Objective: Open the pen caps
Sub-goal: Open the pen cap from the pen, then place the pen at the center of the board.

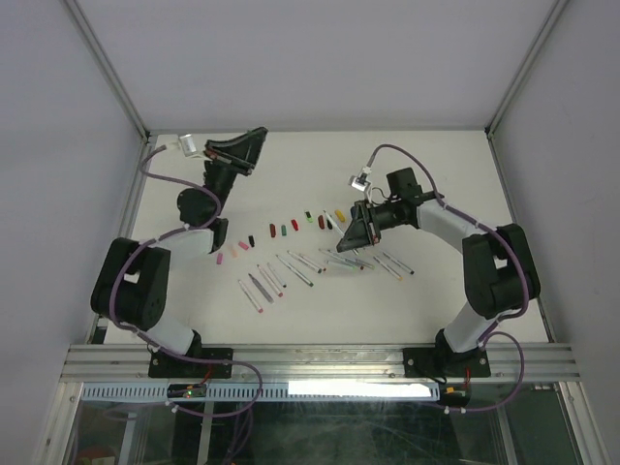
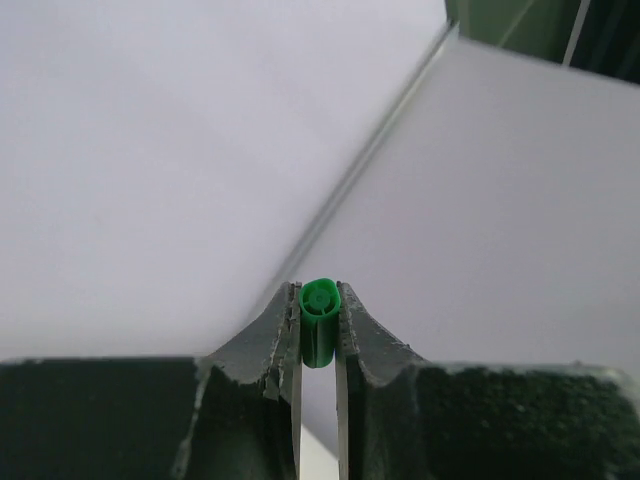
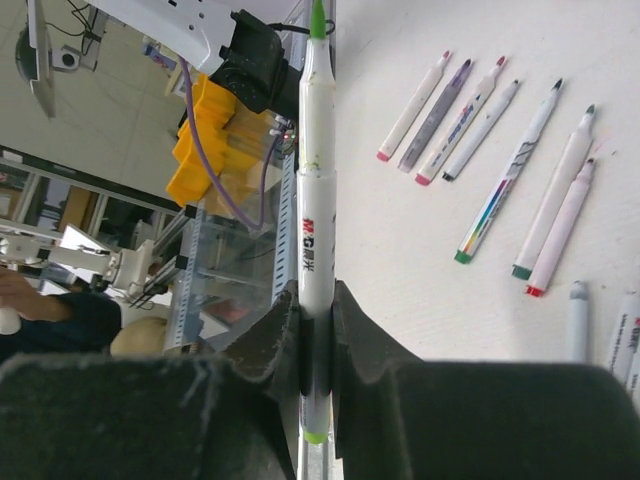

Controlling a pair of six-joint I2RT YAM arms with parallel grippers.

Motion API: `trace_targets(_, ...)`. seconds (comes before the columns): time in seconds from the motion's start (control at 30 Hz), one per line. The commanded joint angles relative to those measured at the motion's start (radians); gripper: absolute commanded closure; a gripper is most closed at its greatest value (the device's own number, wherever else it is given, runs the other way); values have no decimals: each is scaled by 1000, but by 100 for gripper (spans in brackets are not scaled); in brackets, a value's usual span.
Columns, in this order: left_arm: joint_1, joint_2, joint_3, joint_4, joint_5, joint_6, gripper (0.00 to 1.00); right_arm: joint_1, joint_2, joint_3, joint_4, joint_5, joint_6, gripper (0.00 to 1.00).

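My left gripper is shut on a short green pen cap, which stands end-on between the fingertips. In the top view this gripper hangs raised over the table's far left. My right gripper is shut on the barrel of a white pen whose bare green tip points away from the wrist. From above, the right gripper sits over the middle of the table. Several loose pen caps lie in a slanted row. Several pens lie in front of them.
More uncapped pens lie side by side on the white table to the right of the held pen. White walls enclose the table at the back and sides. The metal frame rail runs along the near edge.
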Motion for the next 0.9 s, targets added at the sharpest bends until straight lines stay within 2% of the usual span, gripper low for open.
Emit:
trace_targets(0.0, 30, -140, -4, 133, -121, 89, 100, 7, -10, 17, -70, -1, -30, 100)
trace_targets(0.03, 32, -162, -20, 115, -122, 101, 100, 6, -16, 38, -110, 32, -73, 100)
trace_targets(0.13, 33, -227, -75, 52, -103, 101, 100, 1, -58, 91, -255, 257, -269, 100)
trace_targets(0.27, 33, -277, -146, -31, -41, 45, 100, -36, -161, 70, -254, 582, -361, 100)
trace_targets(0.47, 19, -337, -220, -182, 56, -5, 100, -124, -253, 14, -274, 891, -465, 98)
trace_targets(0.57, -25, -375, -248, -277, 52, 44, 100, -161, -251, -6, -296, 980, -502, 96)
trace_targets(0.73, -153, -406, -261, -447, -27, 170, 100, -199, -177, 0, -361, 1044, -523, 94)
trace_targets(0.87, -213, -378, -274, -473, -59, 200, 100, -205, -114, -5, -392, 1074, -534, 93)
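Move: The right hand holds the uncapped green pen. The bare table beyond the end of the pen row lies about 19 cm to its right, 6 ahead and 17 below; of the row's last two, the blue-tipped pen is 15 right and 4 ahead, the orange pen 11 right and 2 ahead. The yellow-capped pen is 16 ahead, 8 right. The left hand holds the green cap, with the free spot past the blue cap some 25 cm right, 4 ahead and 34 below; the blue cap is 21 right, 3 ahead. Rightwards, the right hand carries the uncapped green pen some 17 cm towards the free end of the pen row, also forward and down, swinging its fingers about 60 degrees from pointing left to mostly down. Still pinching the green cap, the left hand rises about 6 cm and goes left, then sinks, draws back and swings right. Both grips stay shut. ##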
